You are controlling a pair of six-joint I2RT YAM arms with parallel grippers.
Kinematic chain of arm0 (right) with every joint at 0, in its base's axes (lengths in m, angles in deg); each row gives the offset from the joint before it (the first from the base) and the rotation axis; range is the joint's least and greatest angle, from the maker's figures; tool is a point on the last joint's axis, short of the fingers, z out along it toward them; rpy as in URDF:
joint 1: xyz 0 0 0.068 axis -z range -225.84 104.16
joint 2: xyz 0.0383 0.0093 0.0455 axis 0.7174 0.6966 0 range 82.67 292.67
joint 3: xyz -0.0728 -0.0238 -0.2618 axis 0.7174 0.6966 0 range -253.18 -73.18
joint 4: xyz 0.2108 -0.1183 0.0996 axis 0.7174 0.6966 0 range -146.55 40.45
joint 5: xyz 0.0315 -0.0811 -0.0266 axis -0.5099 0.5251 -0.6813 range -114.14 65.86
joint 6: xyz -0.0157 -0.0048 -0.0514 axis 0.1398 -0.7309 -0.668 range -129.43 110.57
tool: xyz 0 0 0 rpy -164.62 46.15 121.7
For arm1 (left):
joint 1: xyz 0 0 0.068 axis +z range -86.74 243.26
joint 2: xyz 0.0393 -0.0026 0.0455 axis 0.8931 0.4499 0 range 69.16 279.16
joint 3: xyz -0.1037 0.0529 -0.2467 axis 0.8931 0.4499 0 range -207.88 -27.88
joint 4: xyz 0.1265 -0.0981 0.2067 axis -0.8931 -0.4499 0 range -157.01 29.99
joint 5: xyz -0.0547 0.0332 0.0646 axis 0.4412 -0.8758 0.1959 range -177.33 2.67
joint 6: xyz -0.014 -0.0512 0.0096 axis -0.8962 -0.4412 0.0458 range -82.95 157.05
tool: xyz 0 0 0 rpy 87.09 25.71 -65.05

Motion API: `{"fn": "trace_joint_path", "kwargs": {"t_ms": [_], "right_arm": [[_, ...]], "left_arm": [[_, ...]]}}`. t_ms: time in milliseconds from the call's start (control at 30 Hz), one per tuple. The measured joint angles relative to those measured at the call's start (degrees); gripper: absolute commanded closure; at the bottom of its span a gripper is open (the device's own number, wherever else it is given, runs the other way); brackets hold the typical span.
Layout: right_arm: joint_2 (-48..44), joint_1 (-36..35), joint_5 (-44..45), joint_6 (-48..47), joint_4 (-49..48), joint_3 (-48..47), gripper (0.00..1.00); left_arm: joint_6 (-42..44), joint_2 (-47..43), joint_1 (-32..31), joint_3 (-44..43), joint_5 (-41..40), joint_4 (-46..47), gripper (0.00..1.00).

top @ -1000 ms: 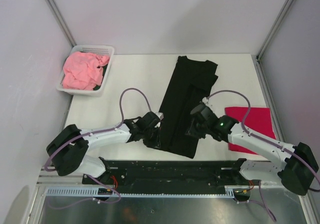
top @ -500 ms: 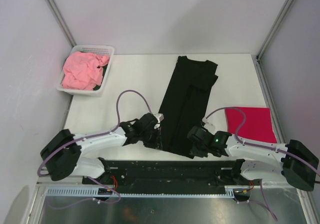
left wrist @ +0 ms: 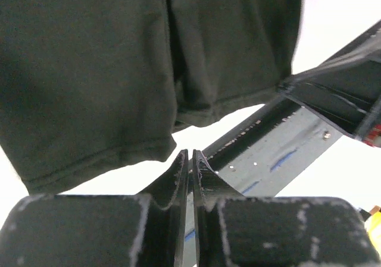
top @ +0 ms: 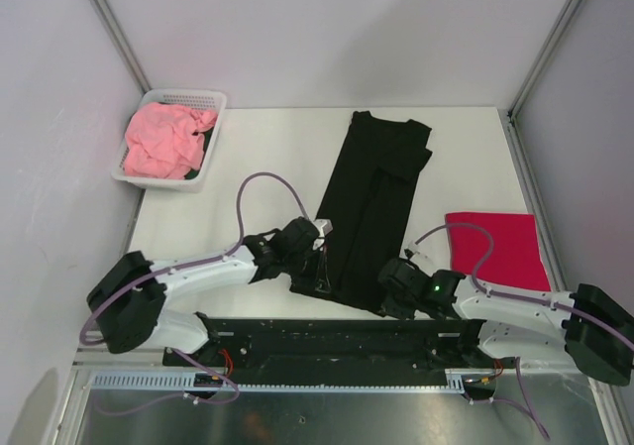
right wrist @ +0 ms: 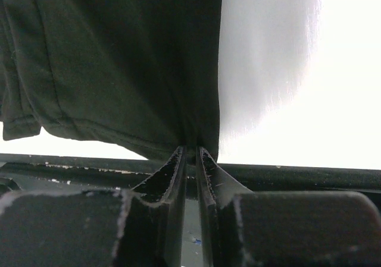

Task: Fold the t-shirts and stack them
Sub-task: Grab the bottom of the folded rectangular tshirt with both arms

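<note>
The black t-shirt (top: pixel 371 187) lies folded into a long strip down the middle of the table. My left gripper (top: pixel 319 272) is at its near left corner. In the left wrist view the jaws (left wrist: pixel 190 155) are shut, with the shirt's hem (left wrist: pixel 89 71) just beyond the tips and no cloth showing between them. My right gripper (top: pixel 386 301) is at the near right corner. In the right wrist view it (right wrist: pixel 191 151) is slightly open at the shirt's hem (right wrist: pixel 119 59). The crimson t-shirt (top: pixel 495 247) lies folded at the right. The pink t-shirt (top: pixel 163 138) lies crumpled in the basket.
The white mesh basket (top: pixel 188 96) stands at the back left corner. A black mounting rail (top: pixel 337 336) runs along the near table edge just to the near side of both grippers. Frame posts rise at the back left and right corners.
My right gripper has drawn back from the middle right of the black shirt to its near right hem corner. My left gripper has stayed at the near left corner, shifting only slightly.
</note>
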Motion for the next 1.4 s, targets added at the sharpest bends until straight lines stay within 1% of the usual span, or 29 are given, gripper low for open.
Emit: {"fn": "trace_joint_path", "kwargs": {"t_ms": [133, 233, 367, 467, 567, 667, 933, 1033, 1200, 1333, 1400], "right_arm": [[-4.04, -0.07, 0.07, 0.76, 0.94, 0.44, 0.80], [-7.74, -0.09, 0.39, 1.11, 2.49, 0.44, 0.76], [-12.02, -0.11, 1.36, 2.01, 5.77, 0.44, 0.69], [-12.74, -0.11, 1.81, 2.32, 7.91, 0.44, 0.62], [-12.22, -0.11, 2.32, 2.29, 9.05, 0.44, 0.57], [-10.82, 0.11, 2.49, 2.14, 9.14, 0.44, 0.54], [-8.90, 2.23, 2.64, 1.09, 8.15, 0.44, 0.53], [-8.04, 2.62, 2.62, 0.68, 6.78, 0.44, 0.53], [-5.35, 2.82, 2.34, 0.26, 4.46, 0.44, 0.53], [-3.52, 2.82, 2.08, -0.09, 3.41, 0.44, 0.53], [-3.26, 2.82, 1.95, -0.31, 2.99, 0.44, 0.53]], "left_arm": [[0.31, 6.19, -0.07, -0.02, 0.02, 1.03, 0.92], [0.35, 10.47, -0.22, 0.02, 0.15, 2.27, 0.92], [0.37, 12.00, -0.87, 0.02, 1.25, 4.42, 0.92], [0.37, 11.93, -1.49, 0.04, 2.08, 5.09, 0.89], [0.35, 10.47, -1.73, 0.28, 2.60, 5.07, 0.88], [0.33, 6.19, -1.77, 0.90, 3.21, 4.85, 0.86], [0.37, -3.87, -1.03, 1.27, 2.82, 3.15, 0.81], [0.44, -6.40, 2.25, 2.62, 1.29, 1.53, 0.77], [0.55, -8.02, 11.08, 6.51, -2.23, -0.76, 0.64], [1.05, -7.98, 14.88, 8.46, -3.45, -2.45, 0.59], [1.57, -7.58, 15.54, 8.52, -3.69, -2.75, 0.57]]}}
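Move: The left hand hovers some 5 cm above the black t-shirt's hem. The left bottom corner it is going for lies about 8 cm to its left and 1 cm ahead; the right bottom corner is 14 cm to its right and 4 cm back. The right hand is already low at that right corner, which sits about 1 cm to its right and 1 cm back. The folded red shirt lies roughly 24 cm right and 14 cm ahead of the right hand. The right fingertips come up off the cloth by about 3 cm, shift a little right while opening, then sink back with the open fingers astride the shirt's right edge at the bottom corner. The left hand dips about 5 cm almost to table height, easing back and right, rises again, then swings left some 10 cm and forward and down to the left bottom corner, opening and turning counter-clockwise. ##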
